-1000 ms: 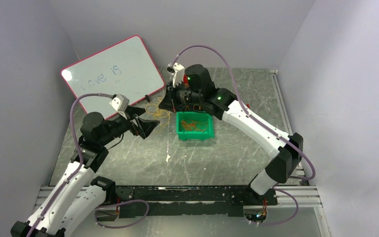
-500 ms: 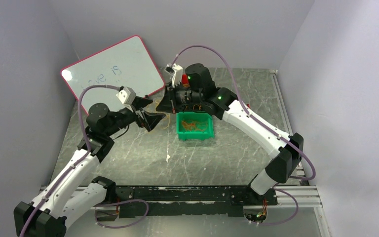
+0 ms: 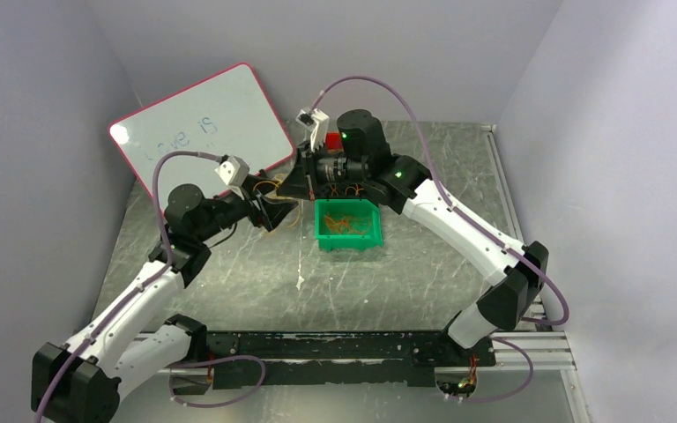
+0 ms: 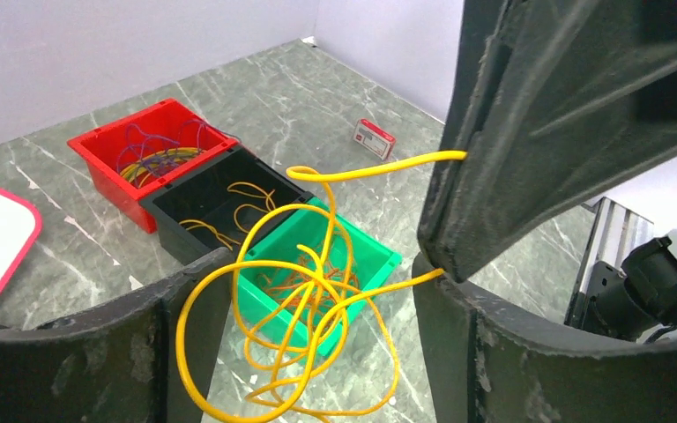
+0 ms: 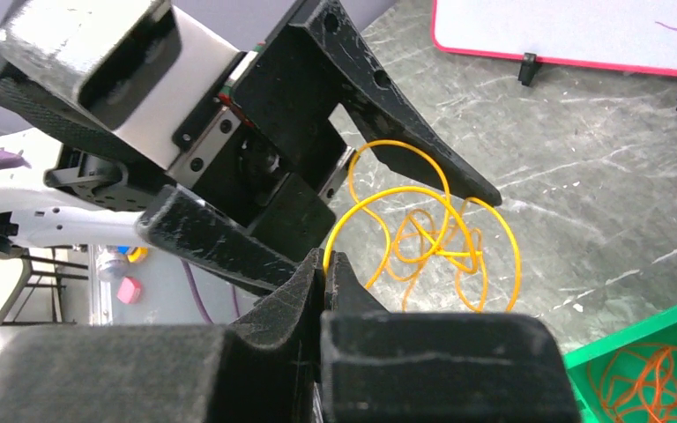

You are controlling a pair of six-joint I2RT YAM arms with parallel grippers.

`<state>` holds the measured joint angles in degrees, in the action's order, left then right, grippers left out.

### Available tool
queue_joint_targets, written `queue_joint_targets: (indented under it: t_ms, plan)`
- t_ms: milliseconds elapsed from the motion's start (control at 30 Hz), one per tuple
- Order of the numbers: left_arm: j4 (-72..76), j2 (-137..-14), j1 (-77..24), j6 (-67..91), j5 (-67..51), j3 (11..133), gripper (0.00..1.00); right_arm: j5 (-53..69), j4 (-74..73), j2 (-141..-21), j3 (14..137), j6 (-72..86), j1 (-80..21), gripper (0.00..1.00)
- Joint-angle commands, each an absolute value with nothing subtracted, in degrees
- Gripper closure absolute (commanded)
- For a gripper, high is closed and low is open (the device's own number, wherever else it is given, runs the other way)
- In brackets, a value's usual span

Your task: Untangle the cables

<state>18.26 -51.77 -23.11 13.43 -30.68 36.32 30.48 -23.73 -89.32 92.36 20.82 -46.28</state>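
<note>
The cables point(image 4: 320, 278) are a tangle of thin yellow loops hanging well above the table, left of the green bin point(image 3: 349, 240). My right gripper point(image 5: 327, 257) is shut on one yellow strand at the top of the tangle point(image 5: 450, 252). In the left wrist view it shows as a black block point(image 4: 573, 115) with strands running into it. My left gripper point(image 4: 317, 352) is open, its two fingers standing either side of the loops without pinching them. In the top view the two grippers point(image 3: 269, 210) point(image 3: 293, 187) nearly meet. More thin orange wire point(image 3: 345, 222) lies in the green bin.
Behind the green bin stand a black bin point(image 4: 220, 198) with a few yellow wires and a red bin point(image 4: 154, 150) with purple and yellow ones. A whiteboard point(image 3: 203, 132) leans at the back left. A small red and white tag point(image 4: 375, 138) lies on the table.
My left arm has reached right and forward, bringing its fingers around the hanging tangle, and its jaws have narrowed a little. The right gripper has stayed shut and nearly still.
</note>
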Motion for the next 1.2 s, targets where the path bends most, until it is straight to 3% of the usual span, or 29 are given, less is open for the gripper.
queue_joint_targets:
  t_ms: [0, 300, 500, 767, 1167]
  plan:
    - [22.7, -53.5, -23.6, 14.2, -29.5, 36.2, 0.27, 33.6, -21.1, -88.0, 93.7, 22.9, -46.2, 1.0]
    - [23.9, -55.7, -23.5, 18.0, -27.5, 32.1, 0.5, 36.0, -16.8, -85.0, 93.1, 23.9, -46.1, 1.0]
    - [25.3, -54.8, -23.5, 20.5, -26.6, 27.1, 0.74, 35.6, -15.5, -82.5, 93.4, 23.5, -45.7, 1.0]
    - [22.1, -51.1, -23.6, 20.5, -23.2, 23.2, 0.79, 28.7, -15.8, -77.8, 92.9, 20.6, -45.0, 1.0]
    - [18.0, -48.5, -23.5, 25.8, -16.0, 17.9, 0.93, 3.9, -12.9, -64.5, 86.9, 14.2, -44.8, 1.0]
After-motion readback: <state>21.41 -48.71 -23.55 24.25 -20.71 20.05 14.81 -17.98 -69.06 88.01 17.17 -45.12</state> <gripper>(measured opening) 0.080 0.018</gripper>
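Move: The yellow cable's loose bundle hangs from the right hand's closed fingers and between the left hand's open ones: its middle is about 4 cm below the left hand, 2 cm ahead and 2 cm right, and some 5 cm ahead, 1 cm left and 7 cm below the right hand. On the table 25 cm below the left hand, the green bin is some 12 cm ahead and 14 cm right; the black bin is about 24 cm ahead, 13 cm right. The yellow cable, still pinched in the right fingers, is caught by the left fingers, which close on it while that hand sinks about 10 cm, tipping its fingers downward. The right hand keeps its hold and pulls away the other way, climbing some 12 cm, then also swinging right, away from the left hand, turning clockwise as it goes. ##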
